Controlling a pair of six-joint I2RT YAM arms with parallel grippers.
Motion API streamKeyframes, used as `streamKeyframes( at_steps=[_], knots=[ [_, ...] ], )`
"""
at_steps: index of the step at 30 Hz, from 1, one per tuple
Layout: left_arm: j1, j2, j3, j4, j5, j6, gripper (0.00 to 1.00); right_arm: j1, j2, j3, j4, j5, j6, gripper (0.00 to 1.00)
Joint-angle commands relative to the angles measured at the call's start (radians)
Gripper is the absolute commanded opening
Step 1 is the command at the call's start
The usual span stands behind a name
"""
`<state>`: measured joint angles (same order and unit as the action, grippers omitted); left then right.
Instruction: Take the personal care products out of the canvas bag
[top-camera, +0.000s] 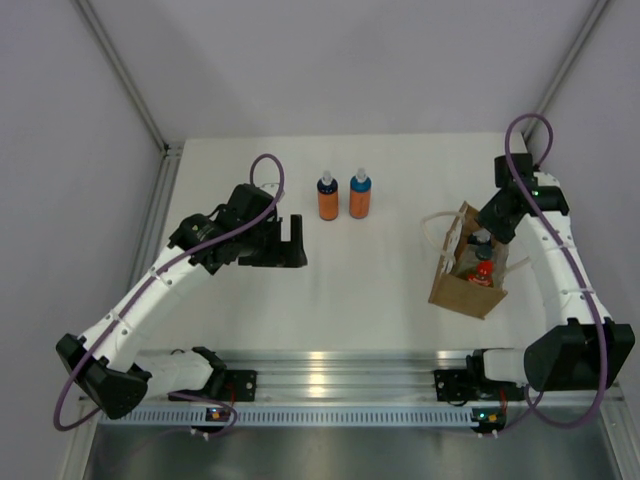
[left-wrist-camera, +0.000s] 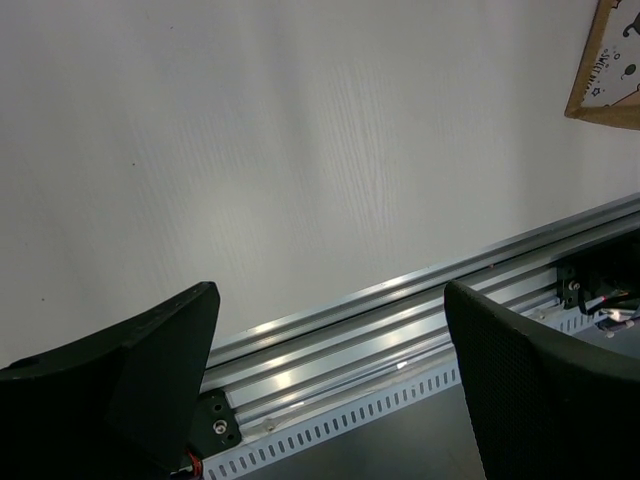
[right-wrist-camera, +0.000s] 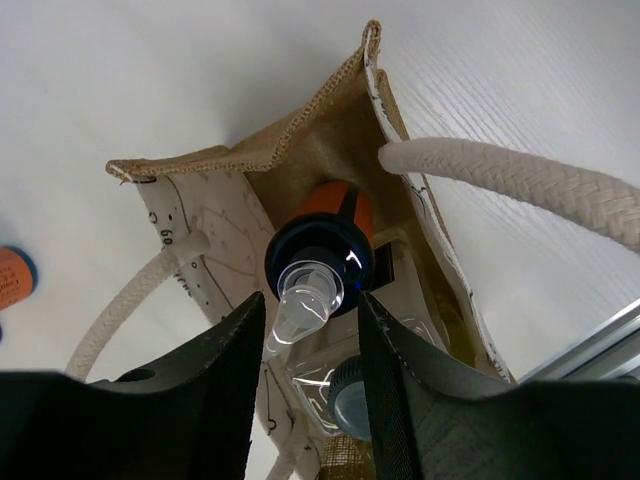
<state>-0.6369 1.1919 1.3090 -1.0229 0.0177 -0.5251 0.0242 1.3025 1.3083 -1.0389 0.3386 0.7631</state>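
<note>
The canvas bag (top-camera: 462, 285) stands at the right of the table, mouth open (right-wrist-camera: 250, 155). My right gripper (right-wrist-camera: 312, 330) reaches into it from above, part open at the clear nozzle of an orange bottle (right-wrist-camera: 335, 200) with a dark cap. Beneath lies a greyish bottle with a grey-blue cap (right-wrist-camera: 352, 400). A red-capped bottle (top-camera: 484, 269) shows inside the bag in the top view. Two orange bottles stand on the table, one dark-blue capped (top-camera: 327, 197), one light-blue capped (top-camera: 360, 195). My left gripper (top-camera: 293, 241) hovers open left of them, holding nothing.
The bag's white rope handles (right-wrist-camera: 520, 185) hang out to both sides, one near my right finger. An aluminium rail (left-wrist-camera: 400, 320) runs along the table's near edge. A corner of the bag (left-wrist-camera: 605, 70) shows in the left wrist view.
</note>
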Motion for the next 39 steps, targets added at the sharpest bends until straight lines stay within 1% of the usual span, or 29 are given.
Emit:
streamKeyframes(
  at_steps=[1, 3, 4, 7, 11, 19, 22, 27, 29, 36, 38, 39],
  knots=[
    [-0.003, -0.017, -0.005, 0.035, -0.007, 0.010, 0.98, 0.010, -0.008, -0.003, 0.022, -0.009, 0.019, 0.41],
    [-0.004, -0.020, -0.010, 0.034, -0.007, 0.010, 0.98, 0.011, -0.011, -0.010, 0.028, -0.012, 0.025, 0.41],
    [-0.003, -0.021, -0.011, 0.034, -0.039, 0.008, 0.98, 0.011, -0.012, -0.015, 0.034, -0.015, 0.027, 0.40],
    [-0.003, -0.029, -0.014, 0.035, -0.059, 0.013, 0.98, 0.017, -0.014, -0.024, 0.043, -0.016, 0.035, 0.39],
    [-0.003, -0.037, -0.013, 0.034, -0.068, 0.019, 0.98, 0.020, -0.012, -0.035, 0.048, -0.010, 0.044, 0.37],
    [-0.003, -0.034, -0.014, 0.035, -0.076, 0.019, 0.98, 0.034, -0.008, -0.049, 0.060, -0.001, 0.048, 0.27],
    [-0.003, -0.032, -0.016, 0.034, -0.079, 0.019, 0.98, 0.033, -0.003, -0.047, 0.060, 0.008, 0.047, 0.25],
    [-0.003, -0.031, -0.019, 0.034, -0.078, 0.020, 0.98, 0.036, 0.015, -0.053, 0.066, 0.019, 0.039, 0.25],
    [-0.003, -0.031, -0.020, 0.034, -0.079, 0.019, 0.98, 0.034, 0.018, -0.061, 0.074, 0.016, 0.038, 0.27],
    [-0.003, -0.031, -0.020, 0.035, -0.081, 0.019, 0.98, 0.034, 0.026, -0.072, 0.089, 0.013, 0.025, 0.26],
    [-0.003, -0.029, -0.020, 0.035, -0.081, 0.017, 0.98, 0.034, 0.024, -0.066, 0.089, 0.013, 0.018, 0.20],
    [-0.003, -0.031, -0.020, 0.034, -0.081, 0.019, 0.98, 0.036, 0.021, -0.063, 0.088, 0.014, 0.013, 0.16]
  ],
)
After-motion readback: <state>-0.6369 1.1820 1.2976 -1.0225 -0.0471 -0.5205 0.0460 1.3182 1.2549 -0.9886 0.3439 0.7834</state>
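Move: Inside the canvas bag, the orange bottle with the dark cap and clear nozzle has its middle about 9 cm below the right hand, 1 cm ahead and 1 cm left. The clear bottle stands 3 cm back and level sideways, 10 cm below that hand; the red bottle is 7 cm back, also level sideways, 12 cm down. From the left hand, the orange bottle lies some 42 cm right, 7 ahead and 12 down. Easing down about 2 cm into the mouth of the bag, with a slight shift to its left, the right hand straddles the clear nozzle of the orange bottle. The fingers, part-open at first, close by about half their gap and pinch the nozzle between their tips, while the wrist holds its slant. ##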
